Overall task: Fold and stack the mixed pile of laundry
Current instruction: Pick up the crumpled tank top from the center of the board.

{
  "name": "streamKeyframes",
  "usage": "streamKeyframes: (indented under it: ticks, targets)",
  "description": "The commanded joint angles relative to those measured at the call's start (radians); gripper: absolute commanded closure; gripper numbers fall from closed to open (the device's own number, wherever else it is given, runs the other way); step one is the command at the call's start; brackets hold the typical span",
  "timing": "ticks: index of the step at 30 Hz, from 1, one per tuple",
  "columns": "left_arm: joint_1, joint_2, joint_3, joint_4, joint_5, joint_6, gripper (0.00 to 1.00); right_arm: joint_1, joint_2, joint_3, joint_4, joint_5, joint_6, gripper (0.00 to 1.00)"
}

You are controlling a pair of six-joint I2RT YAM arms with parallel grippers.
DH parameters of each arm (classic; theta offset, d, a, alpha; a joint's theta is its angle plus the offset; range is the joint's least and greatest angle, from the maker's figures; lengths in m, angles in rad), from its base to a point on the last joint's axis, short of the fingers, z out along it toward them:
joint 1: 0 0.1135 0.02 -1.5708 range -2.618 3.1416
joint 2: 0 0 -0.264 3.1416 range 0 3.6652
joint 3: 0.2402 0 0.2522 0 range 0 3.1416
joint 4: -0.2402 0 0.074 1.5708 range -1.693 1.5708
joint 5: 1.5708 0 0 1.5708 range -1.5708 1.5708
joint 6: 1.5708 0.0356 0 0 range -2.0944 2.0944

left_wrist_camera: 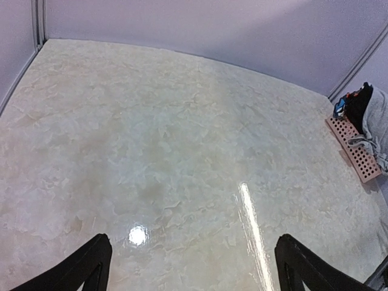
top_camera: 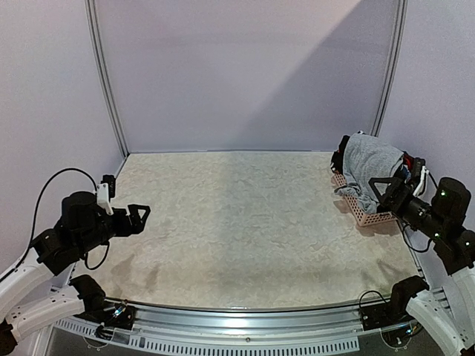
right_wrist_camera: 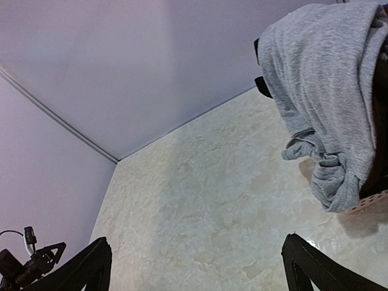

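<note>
The mixed laundry pile point(top_camera: 369, 165) sits heaped in a pink perforated basket point(top_camera: 364, 213) at the table's far right. A light grey garment point(right_wrist_camera: 327, 103) lies on top and hangs over the basket's rim, with black cloth under it. In the left wrist view the pile point(left_wrist_camera: 371, 118) shows small at the right edge, with red and blue bits. My right gripper point(top_camera: 377, 187) hovers open just in front of the basket, touching nothing. Over the table's left side my left gripper point(top_camera: 138, 216) stands open and empty, far from the pile.
The pale mottled tabletop point(top_camera: 245, 222) stretches between the two arms. Lilac walls close the back and both sides. A metal rail point(top_camera: 237, 311) runs along the near edge. The basket point(left_wrist_camera: 354, 148) stands close to the right wall.
</note>
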Motion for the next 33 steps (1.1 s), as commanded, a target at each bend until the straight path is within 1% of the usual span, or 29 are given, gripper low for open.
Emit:
streamKeyframes:
  ticks: [1, 3, 5, 8, 12, 15, 16, 18, 20, 22, 23, 25, 29, 33]
  targets:
    - [-0.029, -0.029, -0.031, -0.061, -0.019, -0.018, 0.05, 0.006, 0.065, 0.1, -0.174, 0.104, -0.064, 0.01]
    - [-0.035, -0.044, -0.045, -0.062, -0.033, -0.019, 0.05, 0.006, 0.099, 0.143, -0.204, 0.16, -0.091, 0.01]
    - [-0.037, -0.047, -0.056, -0.053, -0.044, -0.018, 0.05, 0.006, 0.149, 0.197, -0.239, 0.261, -0.115, 0.01]
    - [-0.04, -0.026, -0.058, -0.027, -0.049, -0.008, 0.05, 0.006, 0.24, 0.269, -0.26, 0.357, -0.138, 0.03]
    - [-0.043, 0.017, -0.061, 0.012, -0.049, -0.001, 0.06, 0.006, 0.367, 0.342, -0.227, 0.416, -0.151, 0.06]
    - [-0.045, 0.036, -0.07, 0.038, -0.048, 0.002, 0.07, 0.007, 0.491, 0.428, -0.223, 0.478, -0.159, 0.1]
    - [-0.045, 0.039, -0.073, 0.043, -0.049, 0.002, 0.06, 0.006, 0.534, 0.454, -0.22, 0.493, -0.161, 0.13]
    - [-0.045, 0.041, -0.076, 0.045, -0.05, 0.003, 0.07, 0.006, 0.619, 0.502, -0.21, 0.491, -0.166, 0.17]
    - [-0.047, 0.035, -0.075, 0.037, -0.051, 0.003, 0.07, 0.007, 0.686, 0.534, -0.202, 0.453, -0.161, 0.23]
    - [-0.047, 0.023, -0.075, 0.031, -0.051, 0.003, 0.07, 0.008, 0.744, 0.529, -0.179, 0.393, -0.137, 0.29]
    - [-0.047, 0.018, -0.076, 0.029, -0.05, 0.003, 0.07, 0.013, 0.764, 0.514, -0.16, 0.369, -0.127, 0.3]
    - [-0.048, 0.007, -0.076, 0.025, -0.052, 0.003, 0.07, 0.047, 0.792, 0.486, -0.145, 0.37, -0.111, 0.31]
    - [-0.048, -0.005, -0.08, 0.023, -0.051, 0.001, 0.07, 0.133, 0.854, 0.47, -0.185, 0.462, -0.104, 0.31]
    - [-0.048, -0.011, -0.081, 0.015, -0.05, 0.0, 0.07, 0.146, 0.898, 0.452, -0.226, 0.561, -0.109, 0.36]
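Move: The grey garment heaped over the pink basket lies about 19 cm ahead of the right hand, 8 cm to its right and some 13 cm below. The basket is under it, roughly 20 cm ahead, 9 cm right and 22 cm down; black clothing pokes out at the pile's far left, about 26 cm ahead, 3 cm right and 13 cm down. From the left hand the grey garment is some 55 cm right, 19 cm ahead and 5 cm lower. The right hand swings out to its right by about 5 cm while reaching some 13 cm forward towards the grey garment on the basket, then comes back left over the last stretch and sinks, ending about 6 cm lower near the garment's left, hanging side. On the way the wrist tips the fingers down some 25 degrees, rolls its left side down and turns a little clockwise, and the wide-open fingers close to about two-thirds, whether they touch the cloth not being visible, while the empty left hand only sinks a few centimetres. ##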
